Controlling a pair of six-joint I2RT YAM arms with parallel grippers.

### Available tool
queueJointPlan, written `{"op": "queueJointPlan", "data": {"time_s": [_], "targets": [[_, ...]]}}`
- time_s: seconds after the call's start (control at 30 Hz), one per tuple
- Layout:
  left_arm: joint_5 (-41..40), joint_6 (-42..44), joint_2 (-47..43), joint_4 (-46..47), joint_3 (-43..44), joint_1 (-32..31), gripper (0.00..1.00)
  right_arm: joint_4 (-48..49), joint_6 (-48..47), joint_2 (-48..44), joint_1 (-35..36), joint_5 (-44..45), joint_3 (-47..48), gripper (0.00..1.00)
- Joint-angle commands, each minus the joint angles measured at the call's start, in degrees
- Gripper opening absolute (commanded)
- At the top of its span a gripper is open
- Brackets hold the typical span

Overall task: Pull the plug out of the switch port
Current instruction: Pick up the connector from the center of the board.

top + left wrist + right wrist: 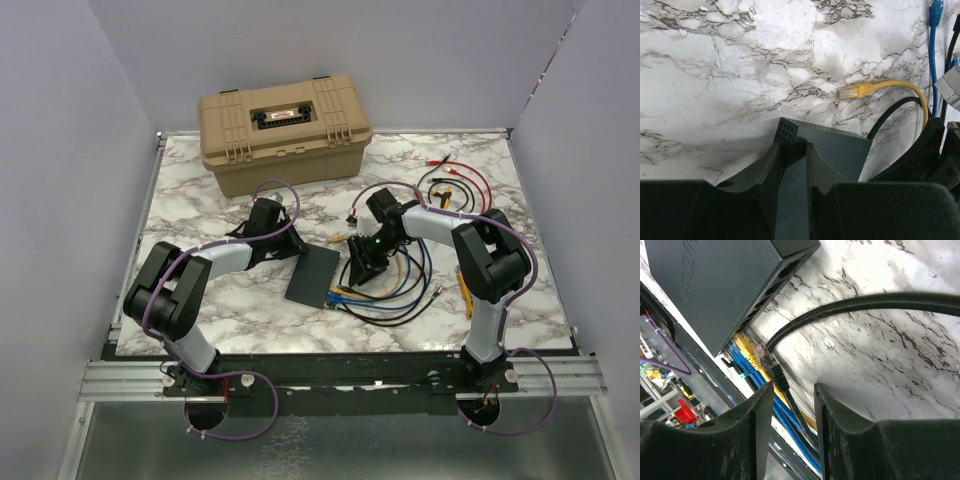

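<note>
The switch is a thin flat black box lying on the marble table. My left gripper is shut on its edge, with the switch clamped between the fingers. In the right wrist view the switch shows its row of ports. The plug, clear-headed with a black boot and cable, lies bare just off the port edge. Blue and yellow cables run in beside it. My right gripper stands open, and the black cable passes loosely between its fingers. From above, the right gripper is at the switch's right edge.
A tan toolbox stands at the back. A tangle of blue, yellow and black cables lies right of the switch, with red and black leads behind. A loose yellow plug rests on the marble beyond the switch.
</note>
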Motion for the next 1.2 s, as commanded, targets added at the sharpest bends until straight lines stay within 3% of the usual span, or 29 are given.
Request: {"op": "queueJointPlan", "data": {"time_s": [0.0, 0.33, 0.53, 0.77, 1.0, 1.17], "targets": [[-4.62, 4.69, 9.24, -18.55, -5.63, -1.15, 0.00, -1.70, -2.04, 0.06, 0.12, 1.38, -1.59, 0.43], [-4.07, 4.69, 9.28, -18.39, -5.19, -1.15, 0.00, -1.61, -2.58, 1.31, 0.21, -2.25, -2.35, 0.42], [-3.89, 4.77, 9.58, -18.33, -5.08, -1.11, 0.00, -2.02, -3.05, 2.34, 0.42, -4.59, -2.08, 0.34], [-3.87, 4.86, 9.74, -18.34, -4.73, -1.15, 0.00, -2.06, -3.28, 2.96, 1.32, -6.07, -1.87, 0.34], [-3.59, 4.95, 9.86, -18.33, -4.28, -1.15, 0.00, -1.92, -3.10, 1.32, 1.43, -3.39, -1.63, 0.14], [-3.31, 5.03, 9.88, -18.31, -4.37, -1.13, 0.00, -2.43, -3.19, -1.58, 1.43, 1.09, -0.59, 0.13]]}}
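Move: The loose black plug lies just short of the right hand, roughly 2 cm back and 3 cm to its left, about 1 cm below. The yellow plug still in the switch is some 4 cm back and 6 cm left; the switch's middle is about 2 cm ahead and 12 cm left. From the left hand, gripping the switch's far-left corner, the black plug is about 9 cm back and 11 cm right. The right hand eases back about 2.5 cm towards the black plug, fingers closing on its cable end. ##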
